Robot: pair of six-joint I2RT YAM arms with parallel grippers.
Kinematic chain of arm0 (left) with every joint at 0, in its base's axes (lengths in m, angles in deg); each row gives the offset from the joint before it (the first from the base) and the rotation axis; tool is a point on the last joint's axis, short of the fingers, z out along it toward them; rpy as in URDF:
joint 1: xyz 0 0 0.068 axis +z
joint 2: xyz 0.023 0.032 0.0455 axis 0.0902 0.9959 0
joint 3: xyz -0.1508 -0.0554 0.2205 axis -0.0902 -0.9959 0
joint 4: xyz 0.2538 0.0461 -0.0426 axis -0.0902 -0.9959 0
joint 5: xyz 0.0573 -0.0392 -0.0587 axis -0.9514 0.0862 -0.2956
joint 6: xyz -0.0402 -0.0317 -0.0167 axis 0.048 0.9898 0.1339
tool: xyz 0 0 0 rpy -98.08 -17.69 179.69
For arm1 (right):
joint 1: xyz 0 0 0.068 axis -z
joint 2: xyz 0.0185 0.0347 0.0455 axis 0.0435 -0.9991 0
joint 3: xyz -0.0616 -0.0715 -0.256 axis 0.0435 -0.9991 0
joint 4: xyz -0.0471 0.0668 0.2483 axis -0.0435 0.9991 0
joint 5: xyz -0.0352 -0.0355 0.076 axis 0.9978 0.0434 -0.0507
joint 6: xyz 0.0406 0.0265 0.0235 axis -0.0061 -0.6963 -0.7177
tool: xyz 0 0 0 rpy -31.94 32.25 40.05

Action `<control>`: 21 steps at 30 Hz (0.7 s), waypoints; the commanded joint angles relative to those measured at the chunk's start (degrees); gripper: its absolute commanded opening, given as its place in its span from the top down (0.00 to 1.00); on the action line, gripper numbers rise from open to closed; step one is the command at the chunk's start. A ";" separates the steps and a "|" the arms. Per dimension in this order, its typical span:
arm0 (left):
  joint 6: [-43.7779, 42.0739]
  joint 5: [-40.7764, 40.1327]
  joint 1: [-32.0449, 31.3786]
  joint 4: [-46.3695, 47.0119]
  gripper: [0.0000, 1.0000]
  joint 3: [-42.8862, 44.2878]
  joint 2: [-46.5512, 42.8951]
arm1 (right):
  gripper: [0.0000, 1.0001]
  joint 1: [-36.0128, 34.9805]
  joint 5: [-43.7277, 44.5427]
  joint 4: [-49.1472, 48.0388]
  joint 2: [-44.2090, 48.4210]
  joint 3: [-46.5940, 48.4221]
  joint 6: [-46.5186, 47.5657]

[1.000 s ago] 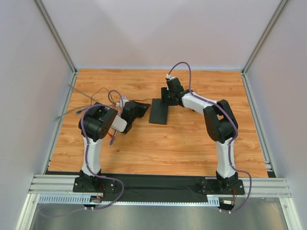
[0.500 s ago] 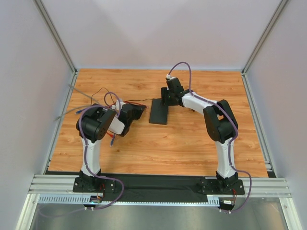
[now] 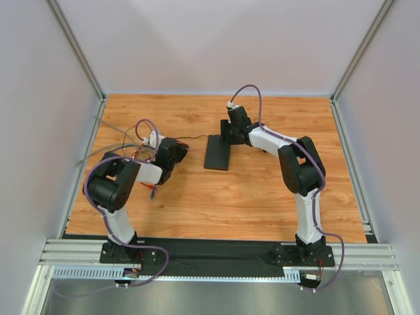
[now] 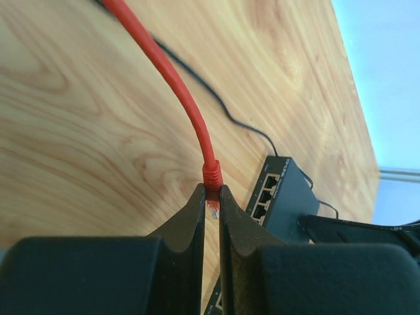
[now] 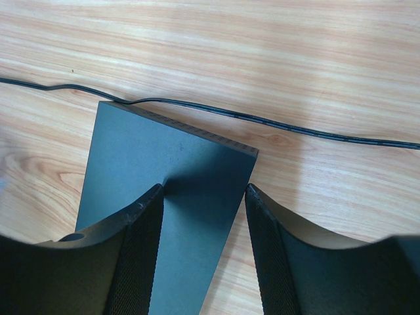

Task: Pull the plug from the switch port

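Note:
The switch [image 3: 218, 154] lies flat mid-table, a matte-black box. In the left wrist view its ports [image 4: 266, 193] face me, and the ones I can see are empty. My left gripper [image 4: 211, 191] is shut on the plug [image 4: 211, 176] of the red cable [image 4: 177, 85]. It holds the plug clear of the switch [image 4: 283, 190], a short way to the switch's left. My right gripper [image 5: 203, 190] stands open at the far end of the switch [image 5: 164, 170]. One finger rests on the switch's top and the other sits at its side edge.
A thin black cord [image 5: 315, 133] runs from the switch's far edge across the wood. Loose wires and a blue-tipped cable [image 3: 152, 190] lie by the left arm. A grey cable [image 3: 98, 154] comes in from the left wall. Frame posts and walls enclose the table.
My left gripper has drawn back to the left, away from the switch, with the red plug in it. Its elbow has swung outward. The right arm has not moved.

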 commanded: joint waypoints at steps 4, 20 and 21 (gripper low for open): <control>-12.05 -4.81 3.17 -12.99 1.00 0.86 -8.57 | 0.46 1.03 3.27 6.53 -3.58 -0.78 2.17; -20.14 4.07 10.03 -25.30 0.86 5.44 -7.60 | 0.46 1.03 2.65 6.27 -3.23 -0.87 2.08; -19.79 4.60 9.94 -24.17 0.77 5.26 -7.69 | 0.46 1.03 2.56 6.18 -3.23 -0.87 2.00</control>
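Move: The left hand already holds the red plug, free of the switch; the bare patch of table it is taken to lies about 8 cm left, 1 cm back and some 4 cm below. The switch's middle is about 11 cm to that hand's right and 1 cm back, the black cable runs 5 cm ahead and 2 cm right, and the blue plug lies 16 cm back and 12 cm left. From the right hand, the patch is some 22 cm left and 4 cm back. Still pinching the red plug, the left hand swings it left, away from the switch's ports, by about 8 cm in a low arc: up 2 to 3 cm first, then down to slightly under its starting height, pausing there. On the way the hand rolls its left side up nearly 20 degrees and tips its fingers some 10 degrees further down; they stay closed. ##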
